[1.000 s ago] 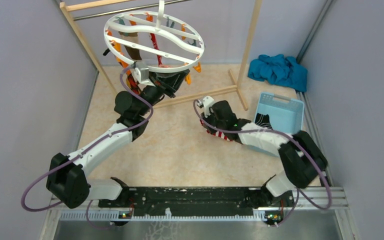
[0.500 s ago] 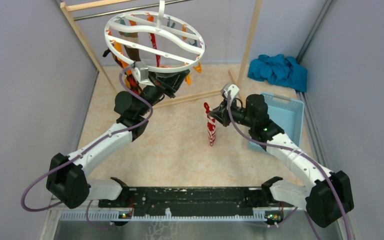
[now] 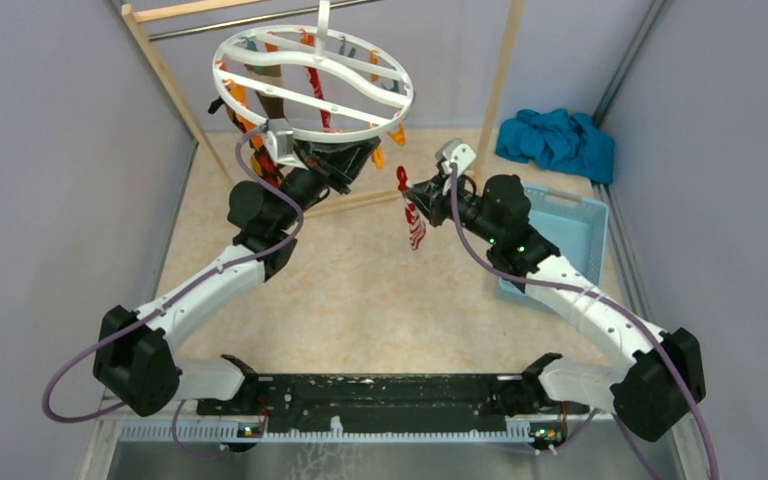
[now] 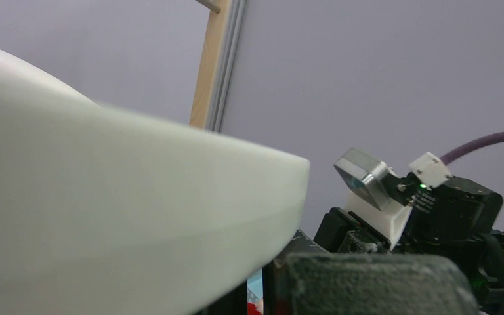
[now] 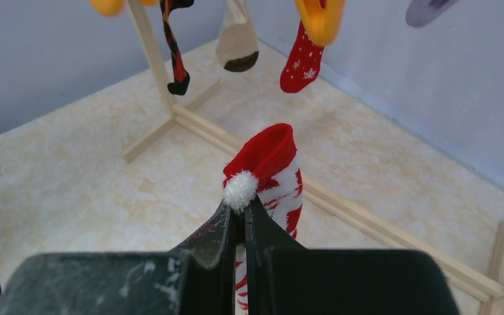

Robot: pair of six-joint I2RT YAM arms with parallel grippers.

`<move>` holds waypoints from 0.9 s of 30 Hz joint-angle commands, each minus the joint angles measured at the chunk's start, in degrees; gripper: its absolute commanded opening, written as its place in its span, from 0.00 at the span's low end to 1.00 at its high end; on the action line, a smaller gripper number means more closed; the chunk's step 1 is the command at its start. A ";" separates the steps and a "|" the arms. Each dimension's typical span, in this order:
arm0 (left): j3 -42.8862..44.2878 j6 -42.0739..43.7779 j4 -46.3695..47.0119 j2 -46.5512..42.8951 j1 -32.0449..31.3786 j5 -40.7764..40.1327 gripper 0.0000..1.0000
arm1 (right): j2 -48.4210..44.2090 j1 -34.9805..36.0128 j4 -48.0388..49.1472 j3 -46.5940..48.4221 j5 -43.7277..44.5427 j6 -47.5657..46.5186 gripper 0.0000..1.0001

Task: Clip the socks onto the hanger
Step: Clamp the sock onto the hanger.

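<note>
The white round hanger [image 3: 345, 134] hangs from the rack rod, with several socks clipped under it. My left gripper [image 3: 345, 160] sits at the ring's near rim and is shut on it; the ring [image 4: 105, 210] fills the left wrist view. My right gripper [image 3: 407, 192] is shut on the cuff of the red-and-white striped sock [image 3: 415, 228], which dangles in the air just right of the ring. In the right wrist view the jaws [image 5: 241, 209] pinch the sock [image 5: 277, 164] below its white pompom. A red sock [image 5: 300, 65], a beige one [image 5: 237, 42] and a dark argyle one [image 5: 176, 65] hang beyond.
The wooden rack [image 3: 495, 90] stands at the back, its base bars on the floor. A teal-blue cloth heap [image 3: 557, 140] lies at the back right. A light-blue basket [image 3: 572, 235] sits on the right, behind my right arm. Grey walls close in both sides.
My right arm has lifted the striped sock off the floor by the basket and carried it up toward the hanger. My left gripper has stayed on the ring.
</note>
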 commanded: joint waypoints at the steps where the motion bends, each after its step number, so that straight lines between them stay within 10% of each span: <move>1: 1.28 -1.38 -1.01 1.42 -0.19 1.34 0.00 | 0.49 6.68 6.41 4.06 10.49 -4.36 0.00; 13: 1.47 -1.29 -1.12 1.60 -0.21 -0.50 0.00 | 3.83 21.21 27.51 -1.66 42.29 -13.69 0.00; 27: 1.03 -2.02 -0.81 1.97 -0.19 -3.72 0.00 | 5.34 25.27 32.01 -0.90 46.99 -16.51 0.00</move>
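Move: My right hand already grips the red-and-white striped sock by its cuff. The orange clip I take it to hangs about 5 cm to my left, 2 cm ahead and 11 cm above. A second orange clip is at that height, some 7 cm ahead and 2 cm left. My left fingertips sit about 2 cm to the left of the first clip and 4 cm above it, so it is 2 cm right of and 4 cm below my left hand, level in depth. I lift the striped sock about 5 cm with my right hand, swinging it left under the hanger's near rim and then halfway back to the right, closing on the orange clip. On the way my wrist turns some 25 degrees clockwise and tips the fingers up about 20 degrees, still pinching the cuff. My left hand stays shut at the rim. ##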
